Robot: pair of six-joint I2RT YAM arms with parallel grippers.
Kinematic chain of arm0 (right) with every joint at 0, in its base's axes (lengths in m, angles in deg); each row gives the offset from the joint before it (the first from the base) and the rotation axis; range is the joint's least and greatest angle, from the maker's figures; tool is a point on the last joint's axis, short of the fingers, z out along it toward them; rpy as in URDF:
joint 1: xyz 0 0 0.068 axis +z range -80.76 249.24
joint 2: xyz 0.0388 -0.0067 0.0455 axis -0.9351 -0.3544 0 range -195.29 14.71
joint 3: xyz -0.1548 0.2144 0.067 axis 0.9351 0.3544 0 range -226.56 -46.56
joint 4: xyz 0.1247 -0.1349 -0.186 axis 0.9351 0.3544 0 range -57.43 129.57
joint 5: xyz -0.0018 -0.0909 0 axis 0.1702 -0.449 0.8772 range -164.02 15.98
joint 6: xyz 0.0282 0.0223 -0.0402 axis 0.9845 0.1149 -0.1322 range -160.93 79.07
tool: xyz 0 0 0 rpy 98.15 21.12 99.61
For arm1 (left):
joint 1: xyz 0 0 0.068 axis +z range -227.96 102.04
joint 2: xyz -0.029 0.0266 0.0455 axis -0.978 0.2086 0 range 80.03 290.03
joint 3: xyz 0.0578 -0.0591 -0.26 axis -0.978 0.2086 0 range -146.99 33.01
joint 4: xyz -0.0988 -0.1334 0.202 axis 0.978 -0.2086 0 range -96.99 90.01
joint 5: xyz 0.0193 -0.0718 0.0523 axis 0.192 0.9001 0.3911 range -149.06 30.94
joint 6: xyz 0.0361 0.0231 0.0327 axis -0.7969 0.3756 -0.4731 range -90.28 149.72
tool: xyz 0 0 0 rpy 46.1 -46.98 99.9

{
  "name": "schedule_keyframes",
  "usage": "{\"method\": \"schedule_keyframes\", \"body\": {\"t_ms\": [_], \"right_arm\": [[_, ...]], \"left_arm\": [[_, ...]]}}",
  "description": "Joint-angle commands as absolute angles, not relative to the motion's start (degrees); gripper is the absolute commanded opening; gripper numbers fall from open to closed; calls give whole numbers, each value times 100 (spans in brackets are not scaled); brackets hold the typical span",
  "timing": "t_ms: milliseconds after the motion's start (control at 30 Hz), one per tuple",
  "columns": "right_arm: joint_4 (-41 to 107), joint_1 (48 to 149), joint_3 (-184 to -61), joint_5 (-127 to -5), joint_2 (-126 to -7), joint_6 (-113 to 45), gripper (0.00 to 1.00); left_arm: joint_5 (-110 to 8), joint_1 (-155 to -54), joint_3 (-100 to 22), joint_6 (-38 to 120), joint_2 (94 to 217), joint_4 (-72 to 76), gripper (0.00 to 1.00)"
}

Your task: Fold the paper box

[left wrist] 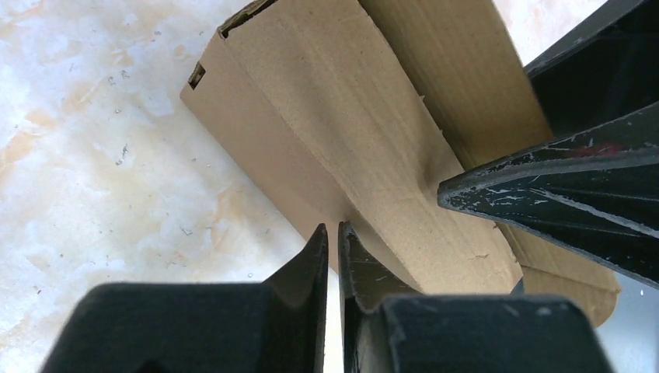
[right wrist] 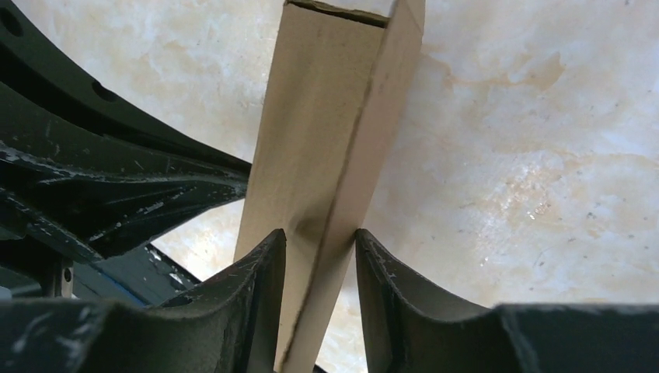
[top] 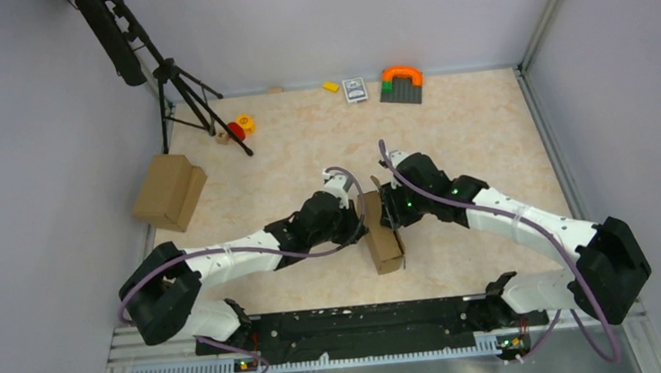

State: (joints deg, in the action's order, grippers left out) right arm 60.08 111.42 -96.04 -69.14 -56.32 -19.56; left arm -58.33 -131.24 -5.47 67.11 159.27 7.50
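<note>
The paper box (top: pixel 384 240) is a narrow brown carton in the middle of the table, between both arms. In the right wrist view the box (right wrist: pixel 326 116) runs away from the camera, and my right gripper (right wrist: pixel 320 237) is closing on its near end, one finger on each side face. My right gripper (top: pixel 386 209) meets the box's far end from the right. My left gripper (left wrist: pixel 333 231) is shut with only a thin slit between the fingers, its tips against the side of the box (left wrist: pixel 365 132); nothing is between them. My left gripper (top: pixel 359 223) sits at the box's left.
A bulkier brown carton (top: pixel 168 192) lies at the left edge. A tripod (top: pixel 179 91) stands at the back left with small toys (top: pixel 240 127) by its foot. A yellow block (top: pixel 331 86), a card deck (top: pixel 355 90) and a grey plate with an orange arch (top: pixel 401 86) are along the back wall.
</note>
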Motion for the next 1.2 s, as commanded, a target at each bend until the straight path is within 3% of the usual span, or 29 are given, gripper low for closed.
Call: {"method": "schedule_keyframes", "body": {"t_ms": [0, 267, 633, 933, 1000, 1067, 1167], "right_arm": [[5654, 11099, -9544, -6620, -5685, -1823, 36], [5917, 11099, -9523, -6734, -5832, -1997, 18], [6337, 11105, -9621, -7090, -5818, -2357, 16], [6402, 11104, -9633, -7102, -5878, -2455, 16], [6426, 11099, -9671, -7104, -5856, -2477, 16], [6442, 11099, -9719, -7096, -5828, -2483, 16], [6482, 11101, -9791, -7099, -5783, -2493, 17]], "left_arm": [[-5577, -13104, -740, 6739, 15998, 1102, 9], [-5380, -13105, -735, 6743, 16189, 1178, 8], [-5853, -13040, -680, 6364, 15447, 129, 15], [-5630, -12395, -640, 5970, 14991, -56, 23], [-5251, -12135, -716, 5748, 15055, 163, 30], [-5148, -11994, -786, 5494, 15140, 321, 44], [-5050, -11878, -951, 5198, 15356, 552, 52]]}}
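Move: The paper box stands lengthwise between the hands. From the left fingertips, at its left wall, its middle is some 3 cm to the right, 1 cm back and 3 cm below. From the right hand the upright side flap on the box's right edge centres about 2 cm back, level sideways, roughly 2 cm below; the box's middle is 2 cm back, 2 cm left, 5 cm below. The rounded end tab stands about 10 cm ahead and 2 cm left of the right hand. Down and slightly right, about 2 cm in all, the right hand sinks while its part-open fingers close on the side flap along the box's right edge and then hold there. The left hand, at the left wall, first eases about 1 cm down and back, then rises and swings left and forward some 8 cm, clear of the wall, its nearly shut fingers opening about halfway. ##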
